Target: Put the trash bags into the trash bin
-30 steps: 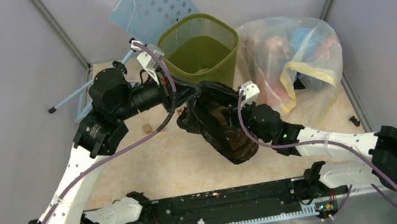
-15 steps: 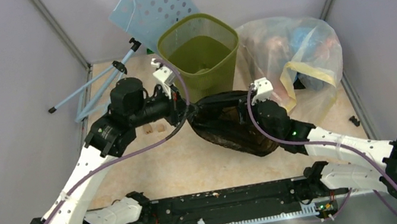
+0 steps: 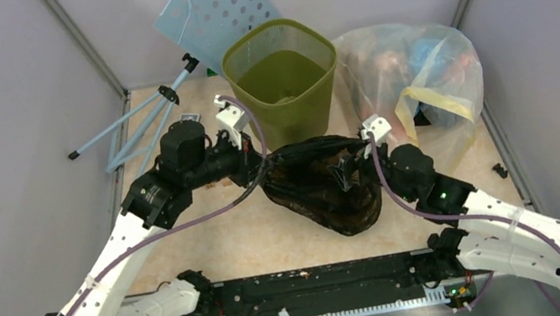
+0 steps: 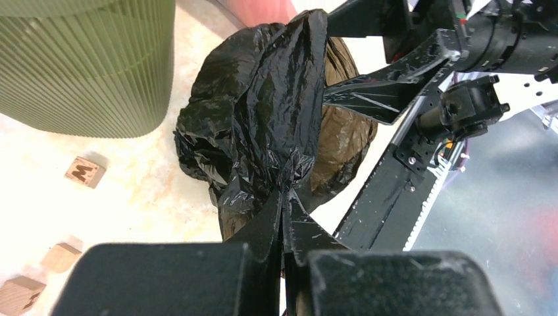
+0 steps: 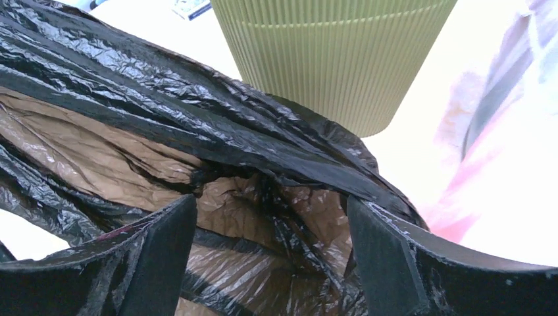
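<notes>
The crinkled black trash bag (image 3: 322,189) hangs bunched in the air just in front of the olive-green trash bin (image 3: 277,44). My left gripper (image 3: 265,162) is shut on the bag's left end; in the left wrist view its fingertips (image 4: 284,201) pinch a gathered fold of the bag (image 4: 276,112) beside the bin (image 4: 85,59). My right gripper (image 3: 349,169) is at the bag's right side, open. In the right wrist view its jaws (image 5: 271,210) stand wide apart around loose folds of the bag (image 5: 164,131), with the bin (image 5: 329,52) behind.
A clear bag of colourful rubbish (image 3: 417,77) sits right of the bin. A pale blue perforated board (image 3: 222,2) leans behind it, and blue rods (image 3: 136,126) lie at the left wall. Small wooden blocks (image 4: 84,171) lie near the bin's base.
The right gripper has opened and drawn back to the right. The left gripper moved left and lower with the bag's end, and the bag now hangs stretched sideways lower before the bin.
</notes>
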`<action>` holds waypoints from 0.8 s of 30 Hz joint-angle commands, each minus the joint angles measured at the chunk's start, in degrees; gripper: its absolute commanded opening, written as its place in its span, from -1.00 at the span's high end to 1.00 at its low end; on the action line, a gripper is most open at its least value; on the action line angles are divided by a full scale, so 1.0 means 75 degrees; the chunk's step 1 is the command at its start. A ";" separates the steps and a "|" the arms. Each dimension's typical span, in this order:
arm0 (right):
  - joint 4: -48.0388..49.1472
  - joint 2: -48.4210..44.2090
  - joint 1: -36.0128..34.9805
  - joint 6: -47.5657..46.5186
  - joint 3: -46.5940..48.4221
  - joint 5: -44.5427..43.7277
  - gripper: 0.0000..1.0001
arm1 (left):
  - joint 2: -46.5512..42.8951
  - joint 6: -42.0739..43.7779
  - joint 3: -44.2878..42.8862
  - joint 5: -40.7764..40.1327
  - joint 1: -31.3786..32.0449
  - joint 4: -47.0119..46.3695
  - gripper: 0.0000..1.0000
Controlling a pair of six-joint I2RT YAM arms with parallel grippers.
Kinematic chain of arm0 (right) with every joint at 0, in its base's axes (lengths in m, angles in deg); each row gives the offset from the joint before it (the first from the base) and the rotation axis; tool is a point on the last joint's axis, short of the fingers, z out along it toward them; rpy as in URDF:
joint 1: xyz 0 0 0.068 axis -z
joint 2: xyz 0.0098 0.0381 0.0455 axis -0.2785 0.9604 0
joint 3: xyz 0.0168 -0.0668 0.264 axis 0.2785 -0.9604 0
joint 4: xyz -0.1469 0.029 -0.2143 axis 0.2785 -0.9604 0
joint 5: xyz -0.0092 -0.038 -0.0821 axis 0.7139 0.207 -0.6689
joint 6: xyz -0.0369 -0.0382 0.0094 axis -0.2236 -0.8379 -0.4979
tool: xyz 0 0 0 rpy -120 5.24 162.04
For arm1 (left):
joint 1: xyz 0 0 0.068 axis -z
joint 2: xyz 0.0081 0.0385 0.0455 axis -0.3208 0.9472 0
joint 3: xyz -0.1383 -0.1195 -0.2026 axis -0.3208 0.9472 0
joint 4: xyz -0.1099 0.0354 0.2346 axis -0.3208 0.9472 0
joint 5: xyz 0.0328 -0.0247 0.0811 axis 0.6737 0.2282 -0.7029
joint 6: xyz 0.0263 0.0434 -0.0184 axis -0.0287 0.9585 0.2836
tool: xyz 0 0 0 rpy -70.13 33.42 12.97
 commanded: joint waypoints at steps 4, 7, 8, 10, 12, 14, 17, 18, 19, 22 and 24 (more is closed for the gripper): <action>-0.0809 -0.0053 0.0029 -0.0042 0.0489 -0.0945 -0.70 | -0.0239 -0.0102 -0.0246 -0.0739 -0.0022 -0.0335 1.00; -0.0999 0.0386 0.0029 0.0214 0.0528 -0.1304 -0.70 | -0.0225 -0.0176 -0.0297 -0.0860 -0.0024 -0.0301 1.00; -0.1086 0.0530 0.0029 0.0327 0.0549 -0.1507 -0.69 | -0.0219 -0.0210 -0.0295 -0.0853 -0.0030 -0.0317 1.00; -0.1257 0.0771 0.0029 0.0556 0.0577 -0.2027 -0.69 | -0.0211 -0.0260 -0.0285 -0.0867 -0.0028 -0.0313 1.00; -0.1327 0.0841 0.0040 0.0698 0.0549 -0.2571 -0.65 | -0.0242 -0.0278 -0.0249 -0.0936 -0.0031 -0.0312 1.00; -0.1375 0.0873 0.0079 0.0813 0.0553 -0.3003 -0.64 | -0.0290 -0.0307 -0.0240 -0.1075 -0.0025 -0.0292 1.00; -0.1315 0.0945 0.0269 0.0805 0.0639 -0.2933 -0.64 | -0.0382 -0.0327 -0.0263 -0.1210 -0.0028 -0.0271 1.00; -0.1316 0.1016 0.0345 0.0825 0.0702 -0.2899 -0.64 | -0.0394 -0.0327 -0.0289 -0.1257 -0.0021 -0.0260 1.00; -0.1337 0.1115 0.0438 0.0832 0.0782 -0.2793 -0.65 | -0.0415 -0.0327 -0.0319 -0.1306 -0.0030 -0.0240 1.00; -0.1475 0.1444 0.0680 0.0890 0.1070 -0.2715 -0.65 | -0.0453 -0.0282 -0.0402 -0.1476 -0.0031 -0.0153 1.00; -0.1564 0.1608 0.0806 0.0898 0.1279 -0.2657 -0.65 | -0.0477 -0.0270 -0.0438 -0.1579 -0.0030 -0.0068 1.00</action>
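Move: The left gripper already pinches one edge of the black bag; its middle hangs about 15 cm right, 2 cm back and 18 cm below that hand. The right gripper's open fingers are already inside the mouth, with the bag's middle some 9 cm left, 5 cm back and 9 cm below. From the right hand, the trash bin's middle lies about 20 cm ahead, 16 cm left, 8 cm lower; the clear bag roughly 18 cm ahead, 19 cm right, 9 cm lower. Draw the right gripper about 7 cm to the right, away from the left one, sinking some 5 cm early on and easing forward 4 cm, fingers still wide inside the black bag's mouth with the rim hooked over one finger; turn it clockwise about 25 degrees, tipping the fingers slightly down. Keep the left pinch shut and pull it a little left and forward. ##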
